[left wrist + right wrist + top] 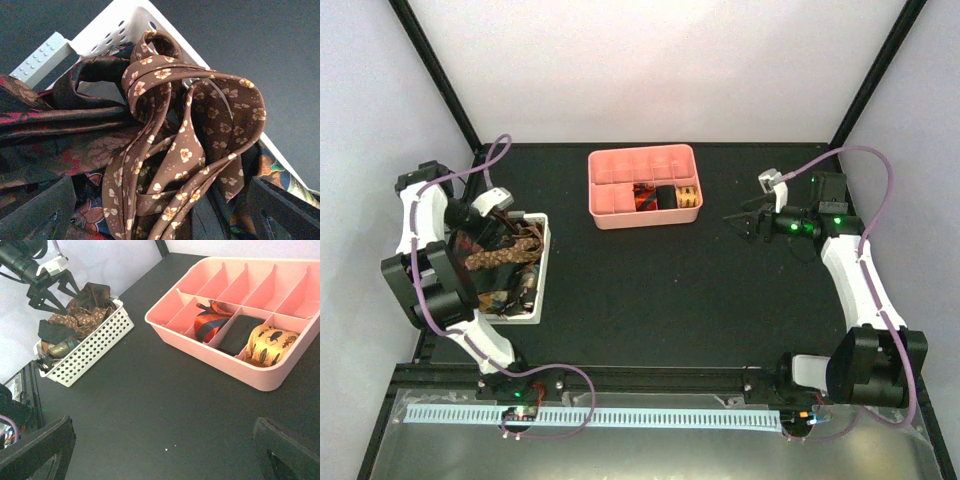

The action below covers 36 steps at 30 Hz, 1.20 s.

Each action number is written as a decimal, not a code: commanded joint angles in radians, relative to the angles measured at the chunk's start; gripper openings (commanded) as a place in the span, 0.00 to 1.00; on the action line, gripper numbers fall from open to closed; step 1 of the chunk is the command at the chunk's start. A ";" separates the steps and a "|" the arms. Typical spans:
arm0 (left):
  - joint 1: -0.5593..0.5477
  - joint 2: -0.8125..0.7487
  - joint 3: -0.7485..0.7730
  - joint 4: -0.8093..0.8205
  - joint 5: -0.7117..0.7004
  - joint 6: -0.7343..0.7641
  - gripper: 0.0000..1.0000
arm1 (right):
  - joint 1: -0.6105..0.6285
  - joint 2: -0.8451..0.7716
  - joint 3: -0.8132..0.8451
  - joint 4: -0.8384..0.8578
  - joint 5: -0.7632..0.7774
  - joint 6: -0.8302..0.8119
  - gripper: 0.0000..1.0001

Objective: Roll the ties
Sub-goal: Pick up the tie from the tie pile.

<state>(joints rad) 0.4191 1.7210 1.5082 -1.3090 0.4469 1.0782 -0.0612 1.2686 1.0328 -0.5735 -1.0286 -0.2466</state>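
Observation:
A brown tie with small cream flowers lies bunched in loops on top of other dark ties in the white basket. My left gripper hangs open just above it, its fingers wide on either side of the loops. From above, the brown tie shows under the left gripper. Rolled red-orange, black and gold ties sit in the front compartments of the pink tray. My right gripper is open over bare table, to the right of the tray.
The pink tray stands at the back middle of the black table. The white basket sits at the left edge, full of loose ties. A black frame post rises at each back corner.

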 commanded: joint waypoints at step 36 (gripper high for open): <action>0.016 -0.035 0.614 -0.113 0.285 -0.240 0.02 | -0.001 0.025 0.046 -0.041 -0.062 -0.032 1.00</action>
<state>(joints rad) 0.4305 1.7073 1.9808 -1.3525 0.5781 0.9440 -0.0612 1.3067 1.0500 -0.6136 -1.0615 -0.2680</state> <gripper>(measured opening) 0.033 0.996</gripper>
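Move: Just beneath the open left fingers, the brown floral tie's bunched middle lies about 5 cm down, 1 cm back and 2 cm to the right. Roughly 6 cm left of this hand and 1 cm back lies the dark red tie; the black tie lies some 9 cm back, sideways level with it, both about 6 cm lower. From the right hand, the brown tie lies about 52 cm left, 3 cm back and 14 cm below. Sinking some 4 cm and edging slightly right into the pile, the left hand shuts its wide-open fingers on the brown floral tie's folds. Keeping that pinch, it then climbs swiftly by about 19 cm and reaches forward roughly 6 cm towards the basket's far end, its fingers swinging forward by some 25 degrees. ##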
